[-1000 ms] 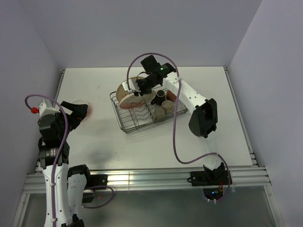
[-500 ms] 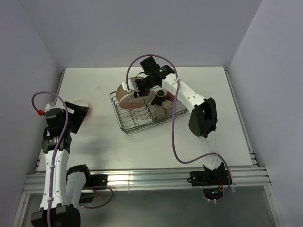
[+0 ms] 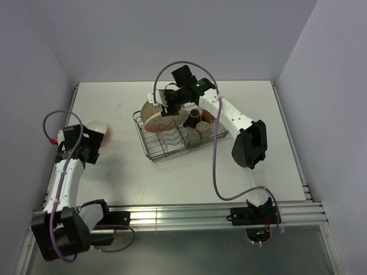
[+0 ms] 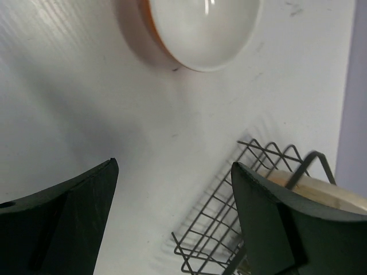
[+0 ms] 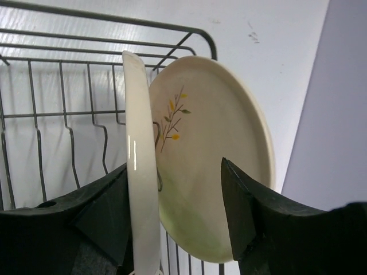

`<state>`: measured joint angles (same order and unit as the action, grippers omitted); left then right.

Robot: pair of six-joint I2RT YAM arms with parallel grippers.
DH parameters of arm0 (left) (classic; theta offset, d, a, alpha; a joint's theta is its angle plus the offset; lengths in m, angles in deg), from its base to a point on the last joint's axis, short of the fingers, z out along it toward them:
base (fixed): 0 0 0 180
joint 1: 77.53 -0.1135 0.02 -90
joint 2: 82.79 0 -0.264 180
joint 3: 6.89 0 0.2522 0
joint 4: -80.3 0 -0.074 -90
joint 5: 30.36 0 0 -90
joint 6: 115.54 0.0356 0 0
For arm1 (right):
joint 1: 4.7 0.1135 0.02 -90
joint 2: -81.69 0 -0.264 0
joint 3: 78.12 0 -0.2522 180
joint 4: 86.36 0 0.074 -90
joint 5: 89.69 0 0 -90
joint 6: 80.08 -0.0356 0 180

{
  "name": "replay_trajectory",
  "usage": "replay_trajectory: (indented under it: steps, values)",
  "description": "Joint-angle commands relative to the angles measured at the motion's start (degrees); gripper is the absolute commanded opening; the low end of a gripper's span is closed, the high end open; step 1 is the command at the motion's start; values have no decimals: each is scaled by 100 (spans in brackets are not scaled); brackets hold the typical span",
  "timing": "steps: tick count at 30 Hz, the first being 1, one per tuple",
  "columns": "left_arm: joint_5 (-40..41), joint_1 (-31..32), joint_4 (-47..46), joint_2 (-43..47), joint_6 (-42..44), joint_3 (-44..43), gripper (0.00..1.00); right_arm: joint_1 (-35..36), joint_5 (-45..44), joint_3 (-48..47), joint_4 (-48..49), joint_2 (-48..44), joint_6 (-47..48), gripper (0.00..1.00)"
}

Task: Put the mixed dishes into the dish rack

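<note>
The black wire dish rack (image 3: 166, 144) stands mid-table. Two cream plates (image 3: 153, 112) stand on edge at its far left end. In the right wrist view one plate (image 5: 140, 166) is edge-on and the green-tinted plate (image 5: 215, 154) with a sprig mark leans behind it. My right gripper (image 3: 165, 102) (image 5: 172, 212) is open, its fingers on either side of the edge-on plate. Small mugs (image 3: 195, 127) sit at the rack's right end. The small bowl, orange outside and white inside (image 3: 98, 126) (image 4: 200, 26), sits on the table left of the rack. My left gripper (image 3: 90, 145) (image 4: 175, 217) is open and empty just short of the bowl.
The rack's near corner (image 4: 229, 229) and a plate's rim (image 4: 321, 192) show at the lower right of the left wrist view. Purple walls close in the white table (image 3: 258, 166) at the back and sides. A metal rail (image 3: 183, 215) runs along the near edge.
My left arm has folded down and drawn its gripper nearer and lower, so the bowl shows more. My right gripper has shifted slightly back and left over the plates.
</note>
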<state>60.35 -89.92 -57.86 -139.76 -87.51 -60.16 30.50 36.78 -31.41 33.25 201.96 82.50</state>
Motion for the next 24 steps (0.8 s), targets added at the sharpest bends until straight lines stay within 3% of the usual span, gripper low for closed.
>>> replay_trajectory:
  steps: [1,11,18,24]
  values:
    - [280,-89,14,-410,-227,-452,86,-57,132,-27,515,-592,-446,65]
    - [254,-414,-496,-1421,-315,-497,84,-277,720,130,699,-1337,-1289,66]
    - [272,-458,-584,-2177,-227,-839,83,-400,1309,1683,1138,-2445,-2203,66]
    - [351,-476,-777,-2705,-104,-1243,83,-435,1512,2767,1078,-3202,-2424,66]
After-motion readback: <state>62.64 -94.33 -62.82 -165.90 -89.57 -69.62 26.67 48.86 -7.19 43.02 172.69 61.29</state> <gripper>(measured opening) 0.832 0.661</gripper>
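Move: The white-and-orange bowl sits about 12 cm ahead of the left gripper, 5 cm to its left and some 9 cm below. Off to this gripper's right are the pink-edged plate, roughly 30 cm over and 12 cm ahead, and the dish rack's middle, about 39 cm over, 11 cm ahead and 9 cm below. From the right gripper, the plate's middle is about 9 cm below, 2 cm back and 2 cm left; the bowl is about 37 cm left, nearly level, 18 cm below. Bring the left gripper down about 6 cm towards the bowl while easing forward and left some 5 cm each, fingers kept wide and tipped some 10 degrees steeper; stop short of touching the bowl. Meanwhile raise the already opened right gripper clear of the pink-edged plate, then swing it back about 10 cm and to the right, still open. ##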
